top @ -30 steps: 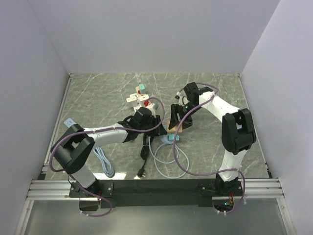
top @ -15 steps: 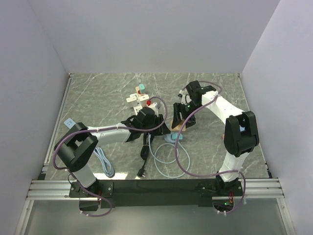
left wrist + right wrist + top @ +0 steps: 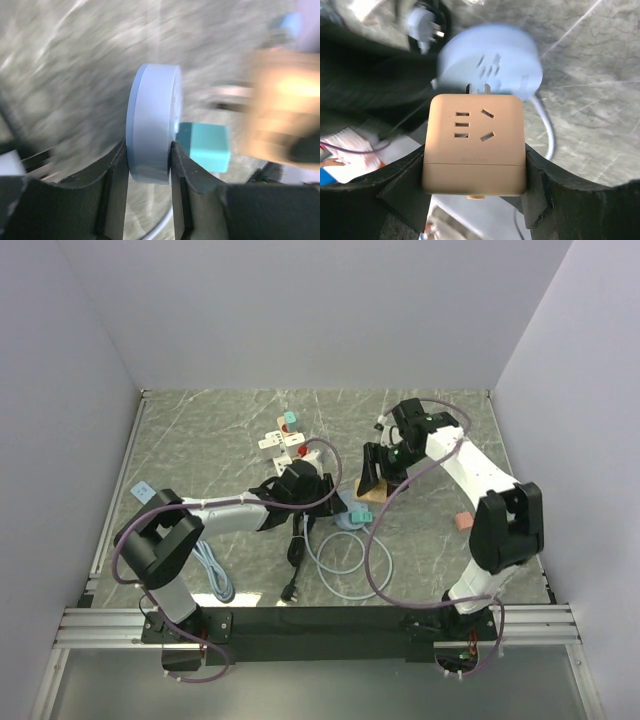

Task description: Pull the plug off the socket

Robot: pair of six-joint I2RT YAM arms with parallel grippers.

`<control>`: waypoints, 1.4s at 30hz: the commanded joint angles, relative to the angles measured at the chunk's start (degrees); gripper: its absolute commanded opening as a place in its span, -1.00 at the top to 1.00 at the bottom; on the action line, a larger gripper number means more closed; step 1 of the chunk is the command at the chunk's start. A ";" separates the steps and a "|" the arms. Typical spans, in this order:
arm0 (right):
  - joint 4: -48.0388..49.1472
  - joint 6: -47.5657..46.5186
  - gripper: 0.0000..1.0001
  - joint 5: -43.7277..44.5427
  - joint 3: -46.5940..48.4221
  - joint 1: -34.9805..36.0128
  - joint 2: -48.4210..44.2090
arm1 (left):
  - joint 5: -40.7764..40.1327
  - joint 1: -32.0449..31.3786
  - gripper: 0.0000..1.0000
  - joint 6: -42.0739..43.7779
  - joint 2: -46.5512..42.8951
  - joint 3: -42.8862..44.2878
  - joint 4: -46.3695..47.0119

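My left gripper (image 3: 148,165) is shut on the rim of a round light-blue socket disc (image 3: 152,125), held on edge. A teal cube (image 3: 205,145) sits against the disc's face. My right gripper (image 3: 474,170) is shut on a tan cube plug adapter (image 3: 474,150). Its metal prongs (image 3: 477,90) are bare and clear of the blue disc (image 3: 490,57) behind them. In the top view the tan adapter (image 3: 372,492) hangs under the right gripper (image 3: 375,478), a short gap right of the disc (image 3: 350,517) and the left gripper (image 3: 330,502).
A white power strip (image 3: 285,440) with red and teal pieces lies behind the left gripper. A black cable (image 3: 295,550) and the disc's pale blue cord (image 3: 345,565) lie in front. A pink cube (image 3: 463,521) sits at the right, and a coiled cable (image 3: 212,570) at the left.
My right gripper has drawn back and to the right with the tan adapter, opening a gap from the blue disc. The left gripper held the disc and shifted slightly right. The pink cube is uncovered.
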 commanded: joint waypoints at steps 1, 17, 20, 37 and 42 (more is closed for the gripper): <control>4.76 6.69 1.00 0.92 -2.84 2.76 -8.47 | -4.17 0.58 0.99 0.78 3.44 -1.28 -10.10; 17.08 19.44 1.00 35.13 -9.98 -8.11 -15.70 | -2.85 0.76 0.99 -0.89 1.95 -0.40 -9.75; 17.78 21.99 1.00 42.78 -9.36 -11.36 -11.93 | -2.76 0.76 0.99 -0.98 1.25 -0.75 -9.75; 21.39 30.26 1.00 63.81 -4.09 -22.00 3.73 | -1.36 0.84 0.99 -1.51 -3.06 0.30 -14.49; 20.86 30.79 1.00 62.06 -4.00 -25.16 7.60 | -1.09 0.84 0.99 -1.24 -2.62 1.97 -16.34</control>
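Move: In the right fingers is the orange plug, already free of the round socket, which lies about 5 cm left, 4 cm back and 6 cm below, its teal plug 3 cm left and 6 cm back. The goal, bare table, is some 30 cm right, 10 cm ahead, 11 cm below; the pink plug lies 28 cm right and 4 cm back, the blue plug about 36 cm right, 4 cm ahead. The left hand grips the round socket's edge, its middle 4 cm right, 1 cm ahead, 2 cm lower. Lifting and drawing back a couple of centimetres from the round socket, the right hand then sweeps the orange plug some 30 cm right and 10 cm forward, ending about 7 cm lower over the bare table. It turns clockwise some 70 degrees, its fingers swinging from a leftward to a rightward downward slant, grip kept. The left hand keeps its pinch on the socket, sinks slightly, then eases left. ##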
